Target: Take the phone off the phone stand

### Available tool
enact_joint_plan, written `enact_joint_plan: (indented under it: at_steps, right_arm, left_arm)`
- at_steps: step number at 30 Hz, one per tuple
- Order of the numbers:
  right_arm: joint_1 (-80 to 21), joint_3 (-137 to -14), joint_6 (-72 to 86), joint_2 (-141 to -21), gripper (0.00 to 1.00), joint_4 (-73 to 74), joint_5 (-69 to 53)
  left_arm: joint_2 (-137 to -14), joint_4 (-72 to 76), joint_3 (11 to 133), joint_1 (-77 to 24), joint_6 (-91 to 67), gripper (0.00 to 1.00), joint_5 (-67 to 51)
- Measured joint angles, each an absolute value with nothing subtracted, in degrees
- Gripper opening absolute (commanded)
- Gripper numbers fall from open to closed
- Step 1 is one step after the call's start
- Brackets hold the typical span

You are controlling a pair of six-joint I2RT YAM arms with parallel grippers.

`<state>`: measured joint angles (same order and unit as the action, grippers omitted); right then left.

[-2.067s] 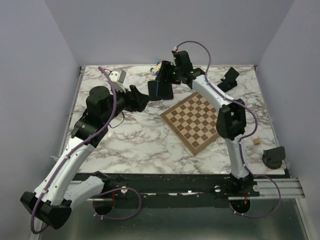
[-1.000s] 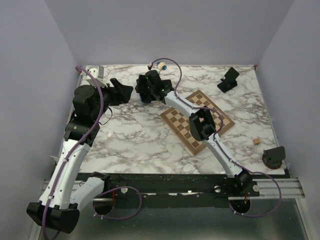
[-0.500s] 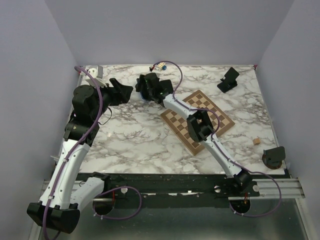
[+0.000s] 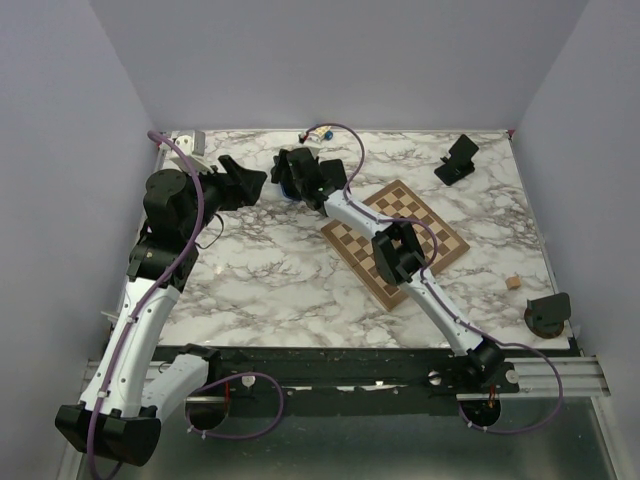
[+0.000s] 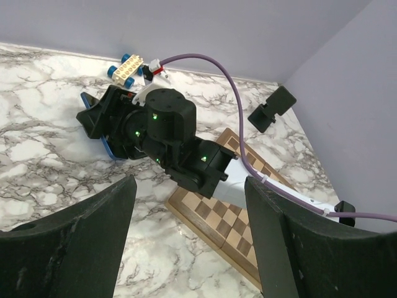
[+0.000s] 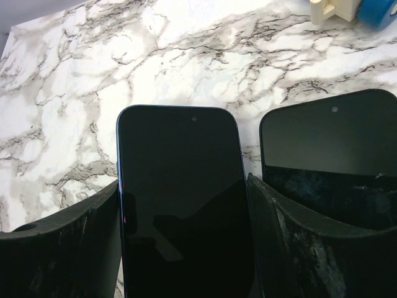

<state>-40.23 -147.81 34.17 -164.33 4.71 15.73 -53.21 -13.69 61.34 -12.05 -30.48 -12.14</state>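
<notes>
My right gripper point(image 4: 291, 181) is shut on the phone point(image 6: 180, 161), a black slab with a blue edge, held low over the marble at the back left. In the right wrist view its fingers point(image 6: 74, 236) press both long sides of the phone. The phone also shows in the left wrist view point(image 5: 94, 121). The phone stand point(image 4: 458, 160) sits empty at the back right, far from both grippers; it also shows in the left wrist view point(image 5: 272, 109). My left gripper point(image 4: 250, 183) is open and empty just left of the right gripper.
A second black phone point(image 6: 329, 143) lies just right of the held one. A chessboard point(image 4: 440, 235) lies mid-table under the right arm. A blue-wheeled toy point(image 4: 320, 132) sits at the back edge. A wooden cube point(image 4: 513, 283) and a dark round object point(image 4: 548, 314) are at the right.
My right arm swung from above the chessboard's back corner to the back left and lowered the phone. My left gripper drew back to the left. Little has moved in the last half second.
</notes>
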Motion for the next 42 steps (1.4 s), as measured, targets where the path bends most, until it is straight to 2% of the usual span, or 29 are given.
enact_joint_plan:
  at_steps: [6,8,13,31,37,42]
  right_arm:
    - [-40.51,-147.81,33.45,-164.35,0.82,4.75,17.15]
    - [-40.56,-147.81,33.34,-164.35,0.92,4.78,17.39]
    - [-40.73,-147.94,32.97,-164.35,1.00,4.47,17.74]
    - [-41.41,-147.85,30.04,-162.39,1.00,6.44,18.90]
    - [-41.58,-141.40,28.34,-151.22,1.00,8.67,21.45]
    - [-41.69,-125.82,27.62,-133.84,1.00,8.49,26.44]
  left_arm:
    - [-53.21,-13.26,61.21,-12.05,-30.85,0.79,-12.58]
    - [-53.21,-13.17,61.04,-12.05,-30.96,0.79,-12.67]
    - [-53.21,-13.08,60.97,-12.05,-31.11,0.79,-12.69]
    - [-53.21,-12.95,60.93,-12.05,-31.11,0.79,-12.69]
    - [-53.19,-12.95,60.93,-11.94,-31.09,0.79,-12.67]
    - [-52.71,-12.95,60.93,-11.88,-30.83,0.79,-12.40]
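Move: The right hand has the phone pinched by its long sides, its middle at the hand point and only a few centimetres above the table. On the tabletop, a middle phone lies about 8 cm to the right and 2 cm ahead, and a right-hand phone about 15 cm right and 2 cm ahead; a toy car stands roughly 18 cm ahead and 10 cm right. From the left hand, the held phone is some 29 cm ahead, 7 cm right and 32 cm below. Staying low and almost still at first, the right hand spreads its fingers from their grip on the phone's sides to fully open and lets go. Then it climbs, gathering speed, some 17 cm almost straight up, veering about 6 cm right and a little back near the end, the fingertips tilting slightly upward, away from the phone. ##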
